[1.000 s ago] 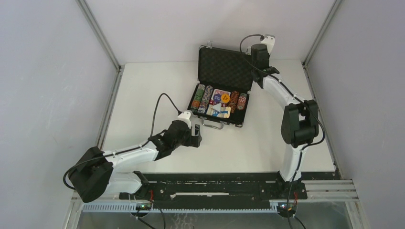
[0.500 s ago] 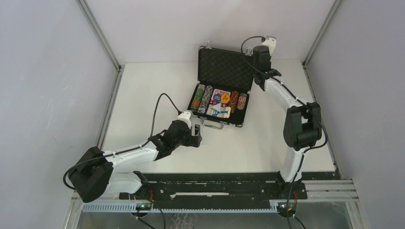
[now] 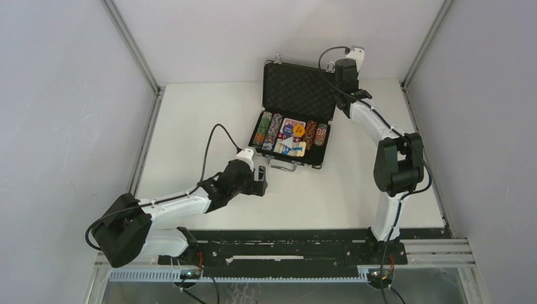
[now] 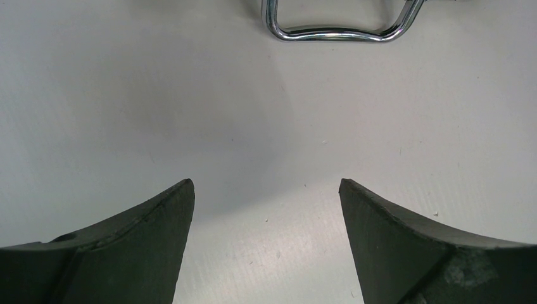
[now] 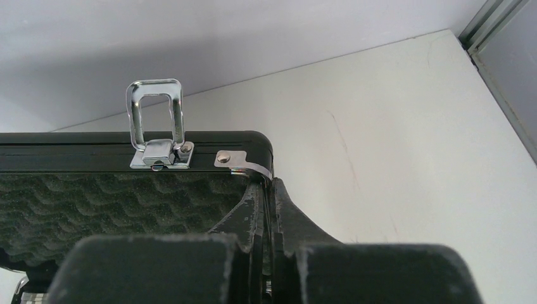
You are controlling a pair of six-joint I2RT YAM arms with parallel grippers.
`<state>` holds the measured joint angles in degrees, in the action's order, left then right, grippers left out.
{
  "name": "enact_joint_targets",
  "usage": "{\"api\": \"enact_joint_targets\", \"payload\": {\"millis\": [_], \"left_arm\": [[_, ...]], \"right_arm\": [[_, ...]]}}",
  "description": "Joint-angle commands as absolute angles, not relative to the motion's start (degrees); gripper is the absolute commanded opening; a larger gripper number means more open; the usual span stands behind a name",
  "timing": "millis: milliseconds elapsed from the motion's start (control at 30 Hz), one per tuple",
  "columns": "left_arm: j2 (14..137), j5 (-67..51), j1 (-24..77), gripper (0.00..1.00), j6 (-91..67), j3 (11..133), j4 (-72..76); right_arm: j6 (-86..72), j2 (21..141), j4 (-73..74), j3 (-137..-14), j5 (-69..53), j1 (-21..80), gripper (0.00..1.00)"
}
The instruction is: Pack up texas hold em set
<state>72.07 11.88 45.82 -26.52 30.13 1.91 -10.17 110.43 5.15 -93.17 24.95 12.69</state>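
The black briefcase (image 3: 292,138) lies open mid-table, its foam-lined lid (image 3: 297,88) upright. Inside it, rows of poker chips (image 3: 266,130) flank the cards (image 3: 292,147). My right gripper (image 3: 337,90) is at the lid's right edge. In the right wrist view my right gripper (image 5: 266,187) is shut on that thin edge of the lid (image 5: 114,202), just below its metal corner. A silver latch (image 5: 156,124) stands up from the rim. My left gripper (image 3: 258,180) rests low near the silver handle (image 3: 283,166). In the left wrist view the left gripper (image 4: 266,190) is open and empty, short of the handle (image 4: 335,30).
White walls and metal frame posts (image 3: 131,44) enclose the table on three sides. The lid stands close to the back wall (image 5: 253,38). Bare white tabletop (image 3: 190,120) lies left and right of the case.
The right gripper's fingers have closed onto the lid's right edge. Both arms and the case have stayed put.
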Motion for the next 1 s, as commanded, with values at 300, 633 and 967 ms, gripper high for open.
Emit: {"api": "enact_joint_targets", "payload": {"millis": [300, 633, 967], "left_arm": [[71.9, 12.2, 45.9, 0.89, -25.8, 33.3, 2.5], [70.8, 11.9, 46.0, 0.89, -25.9, 33.0, 2.6], [70.3, 11.2, 46.0, 0.89, -26.1, 33.0, 2.5]], "right_arm": [[-12.4, 100.1, -0.9, -81.3, 24.7, 11.2, 0.0], [-14.7, 92.4, -0.8, -78.0, 21.5, 11.1, 0.0], [-16.8, 89.1, 0.3, -72.5, 19.9, 13.4, 0.0]]}}
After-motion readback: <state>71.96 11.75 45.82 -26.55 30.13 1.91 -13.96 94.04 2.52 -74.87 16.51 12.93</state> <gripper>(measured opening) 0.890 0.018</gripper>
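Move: My right fingers are already closed on the rim at the upper right corner of the raised lid. The open case bottom, onto which the lid folds, has its middle about 16 cm back, 14 cm to the left and 19 cm below. The right latch stands some 5 cm left of my fingers, about level ahead and 2 cm higher; the red chip stack lies 15 cm back, 3 cm left and 19 cm down. From my left hand the case bottom is roughly 19 cm ahead, 13 cm right and 3 cm lower. Keeping my right fingers shut on the lid's corner, I pause briefly, then draw the corner back towards me by about 7 cm, over the hinge side of the case, at nearly constant height. As the lid swings I let the wrist roll and turn counter-clockwise, some 10 degrees in all. ##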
